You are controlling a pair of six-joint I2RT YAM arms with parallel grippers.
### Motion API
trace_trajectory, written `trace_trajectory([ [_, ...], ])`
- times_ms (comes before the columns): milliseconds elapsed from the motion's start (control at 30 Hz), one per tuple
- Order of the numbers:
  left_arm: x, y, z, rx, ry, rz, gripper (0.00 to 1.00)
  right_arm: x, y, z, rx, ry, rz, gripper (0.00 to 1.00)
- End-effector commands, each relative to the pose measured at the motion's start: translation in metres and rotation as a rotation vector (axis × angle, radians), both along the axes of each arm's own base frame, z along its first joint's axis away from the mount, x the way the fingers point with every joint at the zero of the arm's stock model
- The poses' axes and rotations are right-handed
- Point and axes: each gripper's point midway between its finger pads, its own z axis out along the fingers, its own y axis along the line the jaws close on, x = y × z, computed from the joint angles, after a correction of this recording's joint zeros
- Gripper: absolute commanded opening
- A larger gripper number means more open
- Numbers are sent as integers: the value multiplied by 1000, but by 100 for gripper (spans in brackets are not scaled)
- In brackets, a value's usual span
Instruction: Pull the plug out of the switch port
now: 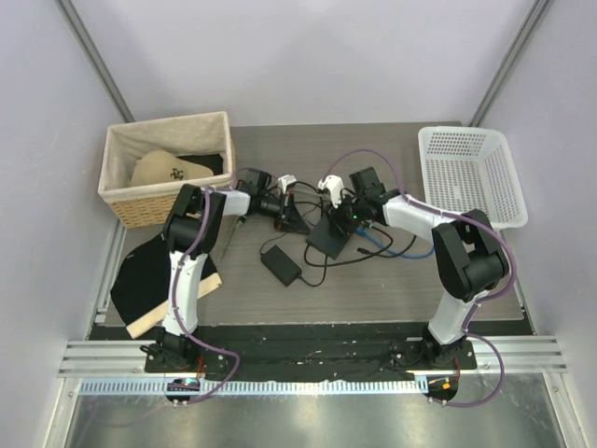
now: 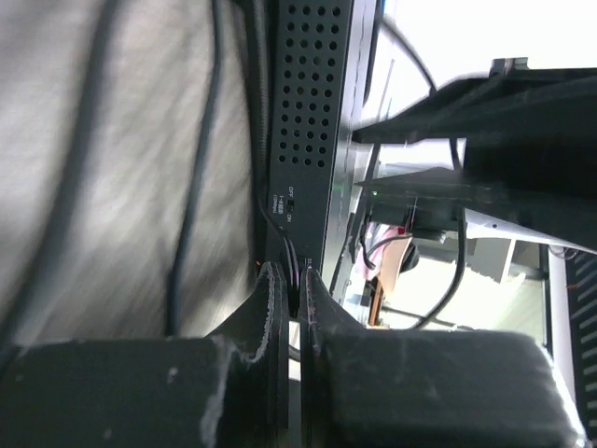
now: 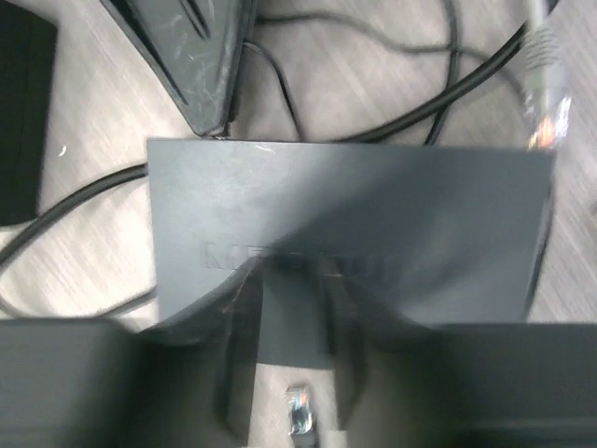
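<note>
The switch, a flat black box (image 1: 329,236), lies mid-table and fills the right wrist view (image 3: 373,205). My right gripper (image 3: 291,273) is open, its fingers spread just over the box's near edge; in the top view it (image 1: 348,222) is over the box. A small clear plug (image 3: 300,411) lies on the table between the finger bases, apart from the box edge. The blue cable (image 1: 399,248) loops to the box's right. My left gripper (image 2: 291,275) is shut on a thin black cord at the box's vented side (image 2: 308,93).
A black adapter brick (image 1: 280,264) lies near-left of the switch with black cords around it. Another clear connector (image 3: 547,98) shows past the box's far right corner. A wicker basket (image 1: 140,207) stands back left, a white plastic basket (image 1: 471,177) back right.
</note>
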Motion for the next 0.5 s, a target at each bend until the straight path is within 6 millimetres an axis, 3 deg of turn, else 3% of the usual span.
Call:
trace_trajectory([
  [0,-19,-28,-8,27,-61,-42,0,-48,-35,-6,-156,209,-65,59],
  [67,-25,-35,-10,27,-36,-43,0,-43,-27,14,-124,140,-23,65],
  [133,-26,-40,-11,11,-39,-42,0,-51,-18,26,-122,70,78,69],
  [267,-29,-41,-21,16,13,-36,0,-75,-23,15,-205,-11,233,77],
  [467,-26,-46,-22,-1,21,-20,0,-81,-24,1,-257,-12,294,84],
])
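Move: The plug on the switch's right side lies about 4 cm right of the right hand, 2 cm back and 3 cm below. The switch's middle is roughly 4 cm left of that hand, 2 cm forward and just below. The left hand pinches the thin cord at the switch's left edge; from it the plug lies some 13 cm right and 2 cm back, the switch's middle 6 cm right and 2 cm forward, the black adapter 9 cm back and 6 cm left. Right hand backs 8 cm to the switch's near end, opening wide; left, still pinching cord, draws right-and-back 5 cm. ##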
